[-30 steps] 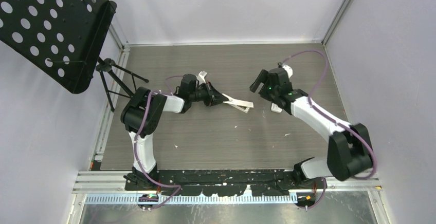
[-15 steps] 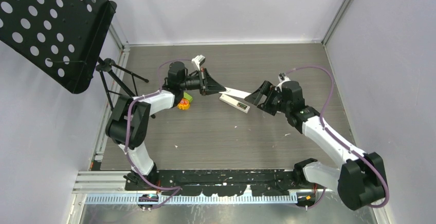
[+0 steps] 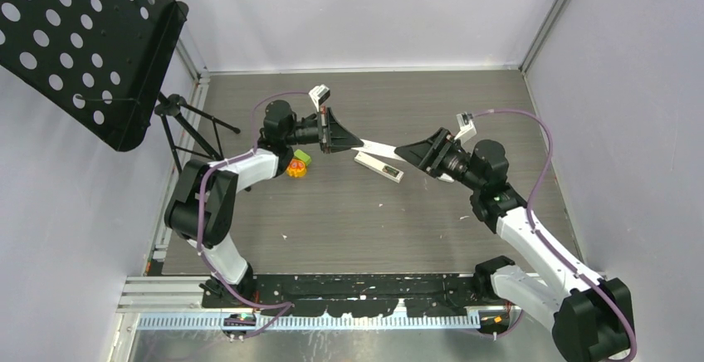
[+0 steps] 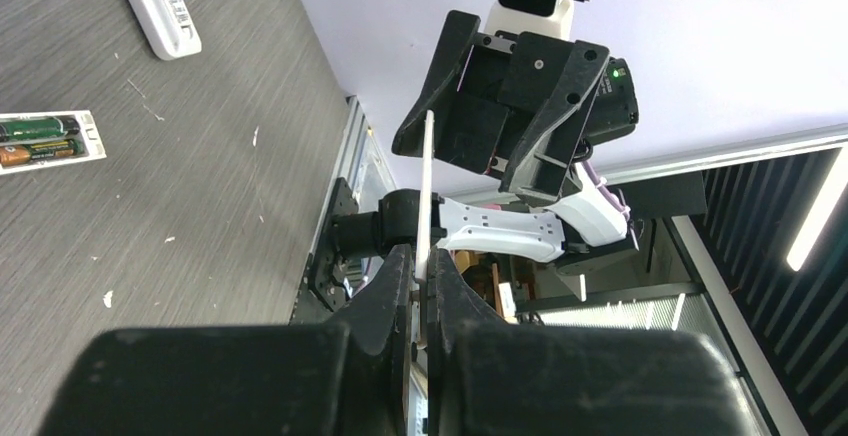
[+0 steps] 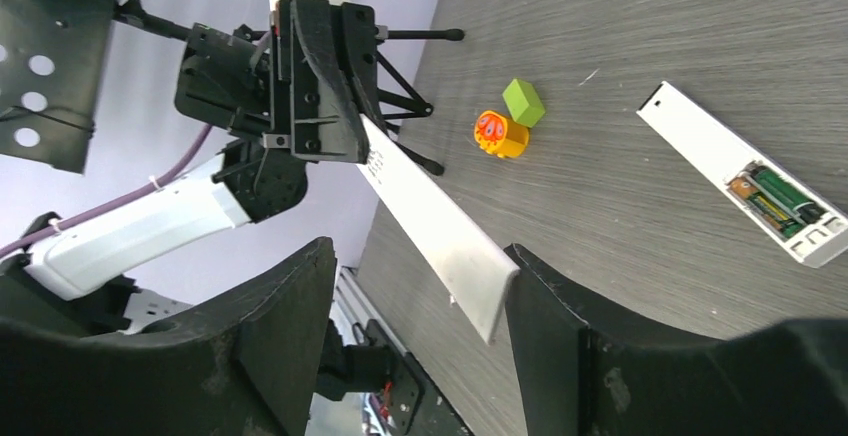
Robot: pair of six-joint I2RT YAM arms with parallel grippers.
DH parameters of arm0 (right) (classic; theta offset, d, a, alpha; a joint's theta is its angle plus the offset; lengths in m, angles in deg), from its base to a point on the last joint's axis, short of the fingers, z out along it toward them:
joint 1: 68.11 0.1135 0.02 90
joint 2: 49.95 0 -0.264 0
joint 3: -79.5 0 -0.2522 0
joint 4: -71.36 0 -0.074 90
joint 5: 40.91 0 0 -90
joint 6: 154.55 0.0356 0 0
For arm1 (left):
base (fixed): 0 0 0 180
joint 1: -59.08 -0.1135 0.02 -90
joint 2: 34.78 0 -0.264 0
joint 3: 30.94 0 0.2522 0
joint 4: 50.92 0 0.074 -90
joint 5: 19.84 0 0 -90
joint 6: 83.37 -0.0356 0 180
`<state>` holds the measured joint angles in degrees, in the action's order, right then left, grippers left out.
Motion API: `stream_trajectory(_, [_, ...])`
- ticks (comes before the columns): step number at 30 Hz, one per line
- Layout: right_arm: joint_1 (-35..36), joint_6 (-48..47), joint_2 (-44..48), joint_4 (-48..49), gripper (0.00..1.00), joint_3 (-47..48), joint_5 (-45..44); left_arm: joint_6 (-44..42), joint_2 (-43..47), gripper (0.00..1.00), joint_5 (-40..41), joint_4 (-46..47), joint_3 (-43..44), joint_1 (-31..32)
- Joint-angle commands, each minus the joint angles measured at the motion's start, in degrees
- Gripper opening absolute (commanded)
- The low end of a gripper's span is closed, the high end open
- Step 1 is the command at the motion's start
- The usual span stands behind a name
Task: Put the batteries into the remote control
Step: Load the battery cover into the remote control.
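My left gripper (image 3: 352, 139) is shut on one end of a thin white strip, the battery cover (image 3: 382, 147), and holds it in the air above the table. In the left wrist view the cover (image 4: 425, 186) stands edge-on between the pinched jaws (image 4: 420, 256). My right gripper (image 3: 403, 151) is open around the cover's free end (image 5: 440, 226), which lies close to one finger (image 5: 560, 296), with a wide gap on the other side. The white remote control (image 3: 379, 167) lies on the table below. The batteries (image 5: 775, 196) sit in its open compartment.
An orange-and-green toy (image 3: 296, 165) lies beside the left arm. A second white remote (image 4: 155, 6) shows in the left wrist view. A black perforated panel (image 3: 83, 38) on a tripod (image 3: 187, 125) stands at the far left. White walls enclose the table.
The left gripper lifted the cover off the remote and swung it up. The right arm rose and brought its open jaws around the cover's free end, now narrowing.
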<state>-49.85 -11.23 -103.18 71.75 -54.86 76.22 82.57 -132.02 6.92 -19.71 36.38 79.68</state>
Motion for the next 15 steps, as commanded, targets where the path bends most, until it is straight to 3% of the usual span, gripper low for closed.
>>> stream_trajectory(1, [-0.6, 4.5, -1.0, 8.2, 0.62, -0.5, 4.0, 1.0, 2.9, 0.0, -2.0, 4.4, -0.6, -0.2])
stream_trajectory(7, [-0.6, 8.0, -4.7, 12.7, 0.31, -1.0, 5.9, 1.4, 3.1, 0.0, -2.5, 5.0, -1.3, -0.3])
stream_trajectory(9, [-0.7, 8.9, -5.7, 14.9, 0.13, -1.2, 6.6, 1.4, 3.3, 0.02, -1.9, 5.0, -1.9, -0.3])
stream_trajectory(11, [-0.7, 8.8, -6.2, 14.7, 0.01, -1.0, 6.2, 1.1, 3.4, 0.19, -0.9, 5.0, -2.3, -0.4])
stream_trajectory(13, [-0.7, 7.5, -6.1, 11.3, 0.0, -0.5, 3.5, -0.3, 3.7, 0.38, 1.5, 2.9, -2.8, -1.1])
stream_trajectory(15, [-0.7, 5.7, -6.0, 5.8, 0.0, 0.2, -1.1, -4.8, 4.1, 0.5, 5.0, -4.5, -1.9, -1.8])
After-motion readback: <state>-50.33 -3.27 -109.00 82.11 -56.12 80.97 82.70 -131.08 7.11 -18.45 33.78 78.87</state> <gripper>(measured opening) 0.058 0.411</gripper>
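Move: The battery cover hangs level between the two grippers: the left hand still pinches its left end, its middle about 5 cm to that hand's right and 1 cm back. From the open right hand the middle is some 5 cm left and 1 cm forward. The remote with the batteries lies 22 cm below the right hand, 8 forward and 5 left; another remote is 22 below, 6 forward and 13 right. The right hand, its open fingers already around the cover's right end, eases about 1.5 cm left towards the left hand, rolls its wrist a little (under 10 degrees), and shuts its fingers nearly all the way, pinching that end. The left hand stays within a centimetre of its place and keeps its pinch until the right fingers are almost shut, then opens its own to a bit under half and releases the left end, which is still between its fingers. ##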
